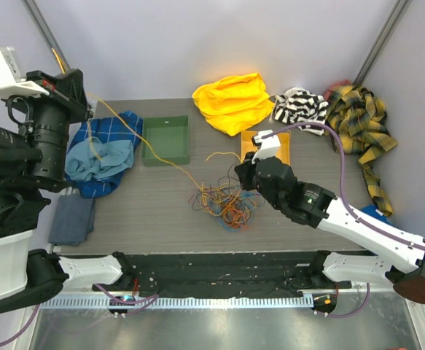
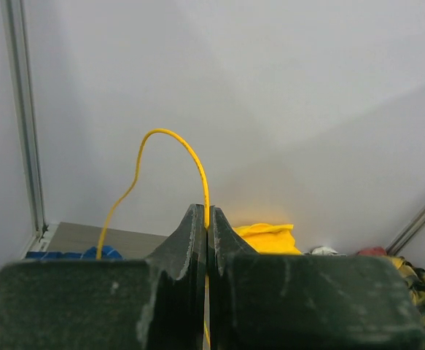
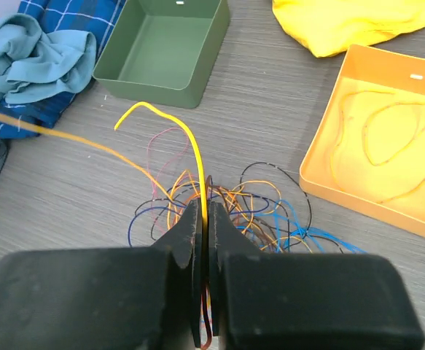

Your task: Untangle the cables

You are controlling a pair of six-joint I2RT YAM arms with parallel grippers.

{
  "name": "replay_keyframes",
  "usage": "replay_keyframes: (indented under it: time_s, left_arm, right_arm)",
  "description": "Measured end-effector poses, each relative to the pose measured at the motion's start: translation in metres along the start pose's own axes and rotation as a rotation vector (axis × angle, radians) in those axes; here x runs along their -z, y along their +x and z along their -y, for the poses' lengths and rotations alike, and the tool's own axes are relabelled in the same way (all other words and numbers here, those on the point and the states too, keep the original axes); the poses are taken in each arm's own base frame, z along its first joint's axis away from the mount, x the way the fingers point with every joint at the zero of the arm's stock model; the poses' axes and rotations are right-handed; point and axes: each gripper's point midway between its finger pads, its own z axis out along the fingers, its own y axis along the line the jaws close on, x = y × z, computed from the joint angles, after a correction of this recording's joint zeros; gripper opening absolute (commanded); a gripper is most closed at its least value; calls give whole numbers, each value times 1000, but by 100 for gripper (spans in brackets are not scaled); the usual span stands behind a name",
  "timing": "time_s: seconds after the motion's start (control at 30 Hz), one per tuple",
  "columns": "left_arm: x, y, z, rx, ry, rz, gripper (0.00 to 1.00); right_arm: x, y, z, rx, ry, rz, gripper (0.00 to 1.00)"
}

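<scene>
The cables (image 1: 223, 200) lie as a tangle of orange, yellow, blue and dark wires mid-table. My left gripper (image 2: 208, 219) is raised high at the far left (image 1: 87, 98), shut on one long yellow cable (image 2: 172, 135). That cable slopes down across the table into the tangle (image 1: 161, 159). My right gripper (image 3: 207, 211) is raised above the tangle. It is shut on another yellow cable (image 3: 190, 142), whose free end curls upward, and a brown strand is caught with it. The rest of the tangle (image 3: 270, 211) spreads below its fingertips.
A green tray (image 1: 165, 140) stands left of the tangle. An orange tray (image 3: 387, 146) holding a loose orange wire stands to the right. Blue and teal cloths (image 1: 99, 153) lie at the left. Yellow (image 1: 232, 102), striped (image 1: 299, 106) and plaid (image 1: 358, 124) cloths lie at the back.
</scene>
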Motion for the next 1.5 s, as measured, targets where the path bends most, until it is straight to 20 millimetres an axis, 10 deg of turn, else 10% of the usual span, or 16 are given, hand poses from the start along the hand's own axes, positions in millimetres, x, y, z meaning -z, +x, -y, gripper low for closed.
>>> replay_keyframes:
  time_s: [0.13, 0.23, 0.4, 0.8, 1.17, 1.5]
  left_arm:
    - [-4, 6, 3, -25, -10, -9, 0]
    - [-11, 17, 9, -70, -22, -30, 0]
    - [-23, 37, 19, -148, -41, -70, 0]
    - [-31, 72, 35, -215, -20, -152, 0]
    - [-27, 80, 44, -183, 38, -190, 0]
    - [-24, 87, 48, -173, 61, -218, 0]
  right_arm:
    - [-5, 21, 0, 7, -10, -45, 1]
    - [-20, 64, 2, 33, -11, -147, 44]
    - [-45, 133, 4, 135, 54, -335, 71]
    - [-54, 82, -51, 192, -78, -197, 74]
    - [-119, 161, -78, 380, -130, -349, 74]
    - [-153, 178, -93, 437, -138, -355, 69]
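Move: My right hand grips the end of one yellow cable above the tangle, whose middle lies about 25 cm below, some 3 cm ahead and 2 cm left. The pink loop on its far left edge is roughly 9 cm ahead and 11 cm left; the orange box is some 20 cm ahead and 9 cm right. From my raised left hand, holding another yellow cable, the tangle is about 26 cm right, 6 cm ahead and 61 cm below. I lower my right hand about 14 cm towards the tangle while its fingers open wide and let go of the yellow cable, lift it some 6 cm, then carry it left and down to the tangle's left edge, rolling its left side down and turning counter-clockwise. My left hand keeps its cable pinched and eases right, down and forward, several centimetres each way. ##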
